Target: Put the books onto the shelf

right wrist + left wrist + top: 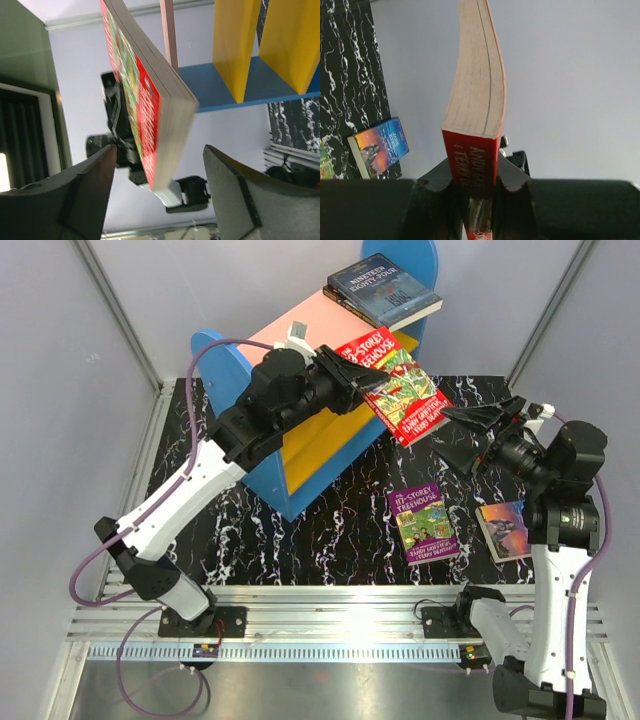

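Observation:
The shelf (300,328), with blue end panels, a pink board and yellow boards, stands at the back centre. A dark "Nineteen Eighty-Four" book (384,290) lies on its far end, on top of another book. My left gripper (358,375) is shut on the spine of a red Treehouse book (405,390), held in the air in front of the shelf. In the left wrist view that red book (475,100) rises from between the left gripper (474,185) jaws. My right gripper (468,435) is open at the book's free edge. The red book (150,115) hangs between its spread fingers (85,190) without touching either.
A purple Treehouse book (423,523) lies flat on the black marbled table (330,530) in front of the right arm. A small blue and orange book (505,530) lies just right of it, also seen as the small book (380,147). Grey walls enclose the table.

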Motion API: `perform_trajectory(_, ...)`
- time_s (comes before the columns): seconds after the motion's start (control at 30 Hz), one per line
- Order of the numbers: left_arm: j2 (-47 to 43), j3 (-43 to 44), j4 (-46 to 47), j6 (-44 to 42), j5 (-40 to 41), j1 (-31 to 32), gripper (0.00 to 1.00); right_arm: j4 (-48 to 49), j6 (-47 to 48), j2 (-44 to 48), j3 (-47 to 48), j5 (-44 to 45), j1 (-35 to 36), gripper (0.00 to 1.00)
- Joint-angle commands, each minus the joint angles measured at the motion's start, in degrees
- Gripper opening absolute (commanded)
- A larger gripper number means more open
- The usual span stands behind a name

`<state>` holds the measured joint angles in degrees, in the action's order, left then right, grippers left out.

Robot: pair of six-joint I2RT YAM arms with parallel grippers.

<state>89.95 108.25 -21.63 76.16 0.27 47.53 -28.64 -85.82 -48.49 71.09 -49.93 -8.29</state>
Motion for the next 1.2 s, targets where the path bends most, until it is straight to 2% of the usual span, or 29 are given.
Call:
perform_trajectory(0.0,-4.26,-2.33,9.23,4.35,0.69,1.16,0.00,9.92,-5.06,-0.81,-0.60,1.94,0.21,0.75)
perform_trajectory(0.07,-4.61,-3.39,9.50,4.61,1.31,1.78,0.00,10.36,-5.06,-1.78,1.41,2.03,0.21,0.62)
perform_trajectory(0.17,-5.49,-4.27,9.41,4.61,3.06,3.18,0.00,10.19,-4.97,-3.27,4.74,1.86,0.21,0.50)
perform_trajectory(0.33,-4.27,-1.65,7.75,3.30,5.88,5.99,0.00,9.92,-6.46,-4.42,7.83,1.42,0.21,0.42)
perform_trajectory(0.37,-3.91,-0.68,7.31,2.77,5.88,6.61,0.00,9.66,-6.64,-4.33,8.62,1.42,0.21,0.35)
perform_trajectory(0.47,-2.94,1.79,5.11,1.10,7.81,7.84,0.00,8.26,-6.46,-4.33,10.55,1.68,0.21,0.26)
perform_trajectory(0.6,-2.94,2.32,3.17,0.66,9.48,9.07,0.00,5.27,-5.50,-4.33,12.58,1.68,0.21,0.00)
perform_trajectory(0.63,-3.03,2.23,3.43,0.31,8.87,9.16,0.00,4.92,-5.32,-4.51,12.84,1.77,0.21,0.00)
perform_trajectory(0.67,-3.20,2.32,3.52,-0.83,8.26,9.07,0.20,4.91,-5.23,-4.60,13.37,1.59,0.21,0.00)
perform_trajectory(0.7,-3.38,2.23,3.52,-1.62,7.90,9.07,0.32,5.09,-4.89,-4.77,13.81,1.51,0.21,0.00)
perform_trajectory(0.73,-3.82,2.23,3.43,-3.54,6.94,9.07,0.50,4.83,-4.45,-5.90,14.42,1.42,0.21,0.00)
perform_trajectory(0.77,-4.25,2.06,3.09,-4.61,6.59,9.07,0.60,4.65,-3.83,-6.78,16.60,1.42,0.21,0.00)
perform_trajectory(0.8,-5.56,1.97,2.30,-5.49,6.58,9.07,0.75,3.78,-2.09,-7.84,18.19,1.50,0.21,0.00)
perform_trajectory(0.83,-6.10,1.97,-0.32,-6.11,6.50,8.73,0.81,2.99,-0.76,-10.46,19.95,1.59,0.21,0.00)
perform_trajectory(0.93,-9.43,0.74,-3.76,-8.65,6.93,7.84,0.99,1.39,3.11,-16.96,27.50,0.98,-0.14,0.00)
perform_trajectory(1.17,-16.99,-4.96,-6.76,-12.35,7.90,7.14,0.99,11.85,-1.71,-32.88,44.71,-2.01,-1.64,0.00)
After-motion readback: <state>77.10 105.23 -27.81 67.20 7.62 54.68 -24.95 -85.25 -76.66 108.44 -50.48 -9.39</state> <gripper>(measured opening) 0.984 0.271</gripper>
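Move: The red treehouse book, held by the left hand, has its middle about 8 cm ahead and 9 cm left of the open right hand, level with it. The stack with the dark book lies some 25 cm ahead, 10 cm left, slightly higher; the pink shelf top's middle is about 18 cm ahead, 24 cm left, level. From the left hand the red book's middle is about 3 cm ahead and 5 cm right. Forward a couple of centimetres, the right hand slips its open fingers over the red book's near end and pinches it. Both hands draw back slightly and rise with the book; the left then opens wide and withdraws back, finally leftwards. The right carries the book up and forward towards the stack, ending about 12 cm higher, fingers tipping up some 10 degrees. ##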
